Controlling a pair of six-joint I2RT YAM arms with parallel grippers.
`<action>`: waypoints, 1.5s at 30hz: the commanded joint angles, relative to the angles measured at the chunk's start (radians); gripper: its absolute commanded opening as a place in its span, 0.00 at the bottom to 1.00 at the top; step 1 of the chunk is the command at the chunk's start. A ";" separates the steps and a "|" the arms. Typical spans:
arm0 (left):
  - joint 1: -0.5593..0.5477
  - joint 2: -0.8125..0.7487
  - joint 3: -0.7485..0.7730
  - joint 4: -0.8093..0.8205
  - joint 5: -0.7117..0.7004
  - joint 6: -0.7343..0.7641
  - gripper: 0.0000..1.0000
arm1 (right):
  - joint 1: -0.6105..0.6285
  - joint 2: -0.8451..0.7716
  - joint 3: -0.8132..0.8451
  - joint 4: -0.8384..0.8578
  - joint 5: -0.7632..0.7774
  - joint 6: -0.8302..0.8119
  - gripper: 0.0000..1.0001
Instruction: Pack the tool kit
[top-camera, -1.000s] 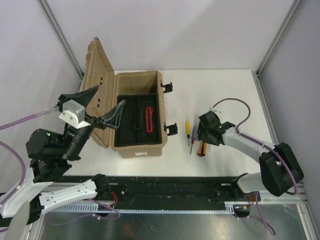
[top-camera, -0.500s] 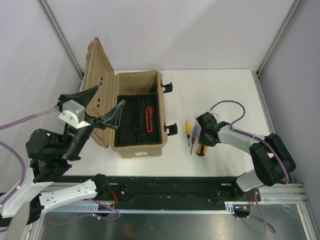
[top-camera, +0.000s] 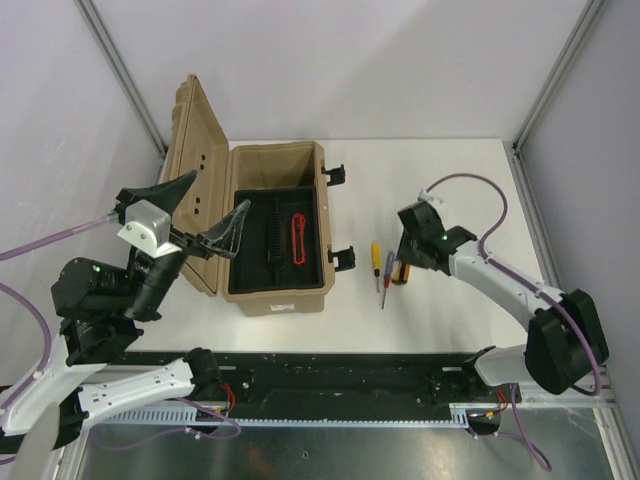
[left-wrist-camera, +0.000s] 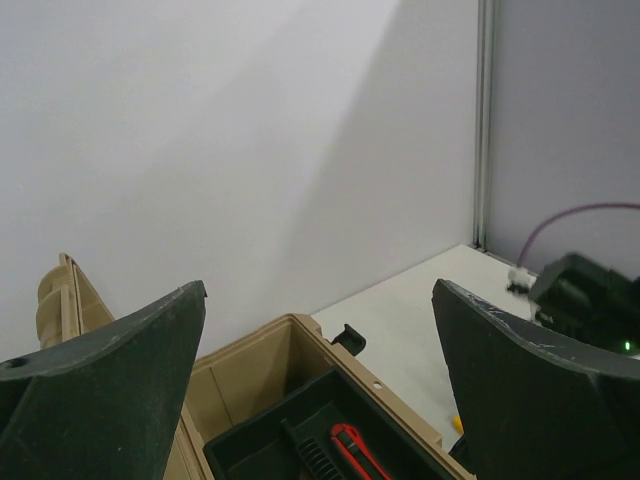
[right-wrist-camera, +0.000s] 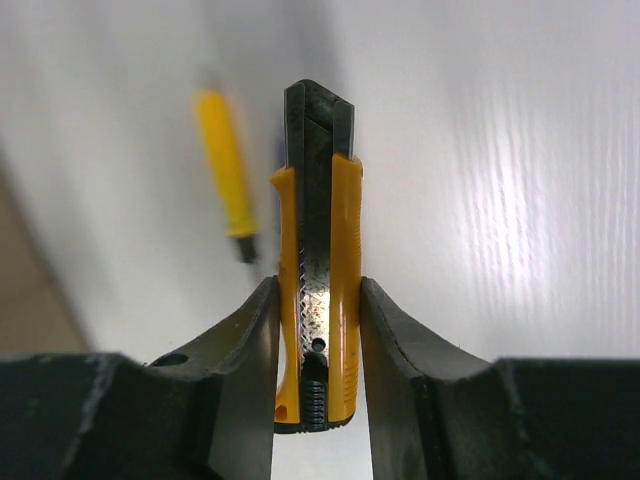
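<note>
The tan tool box (top-camera: 322, 215) stands open at the left, lid up; it also shows in the left wrist view (left-wrist-camera: 262, 352). Its black tray holds a red utility knife (top-camera: 297, 240), seen too in the left wrist view (left-wrist-camera: 352, 447). My right gripper (top-camera: 408, 262) is shut on an orange utility knife (right-wrist-camera: 318, 250), gripped by its sides over the white table. A yellow screwdriver (top-camera: 376, 258) and a blue-handled one (top-camera: 387, 270) lie just left of it. My left gripper (top-camera: 205, 212) is open and empty, raised beside the lid.
The box's black latches (top-camera: 343, 256) stick out on its right side, toward the screwdrivers. The yellow screwdriver shows blurred in the right wrist view (right-wrist-camera: 225, 170). Grey walls and metal posts close in the table at the back and sides.
My right gripper has closed on the orange knife and lifted it a little off the table. The left arm has not moved.
</note>
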 joint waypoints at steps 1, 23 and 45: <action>0.005 -0.002 0.033 0.037 0.011 0.024 0.99 | 0.009 -0.077 0.202 0.008 -0.017 -0.046 0.17; 0.005 -0.059 0.029 0.037 -0.003 0.033 0.99 | 0.445 0.459 0.964 -0.153 0.112 -0.069 0.20; 0.005 -0.074 0.028 0.037 -0.019 0.034 0.99 | 0.496 0.504 1.016 -0.230 0.194 -0.059 0.63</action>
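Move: The red utility knife in the tray, where the held yellow utility knife is being taken, lies about 25 cm left of the right hand, 2 cm ahead and some 8 cm higher. The ribbed tray handle is roughly 6 cm left of the red knife and 1 cm nearer the base. Below the right hand by 6 to 7 cm, the yellow screwdriver lies 7 cm left and 3 cm ahead, the blue-handled screwdriver level with it, 4 cm left. From the left hand the red knife is about 12 cm ahead, 8 cm right and 35 cm below. The yellow utility knife, still pinched, is carried by the right hand in a high arc about 26 cm left over the case's side while the wrist turns some 25 degrees counter-clockwise, then lowered about 8 cm onto the red knife, where the fingers open, let go and start to rise. The empty left hand, still wide open, shifts a few centimetres left, back and slightly up. ##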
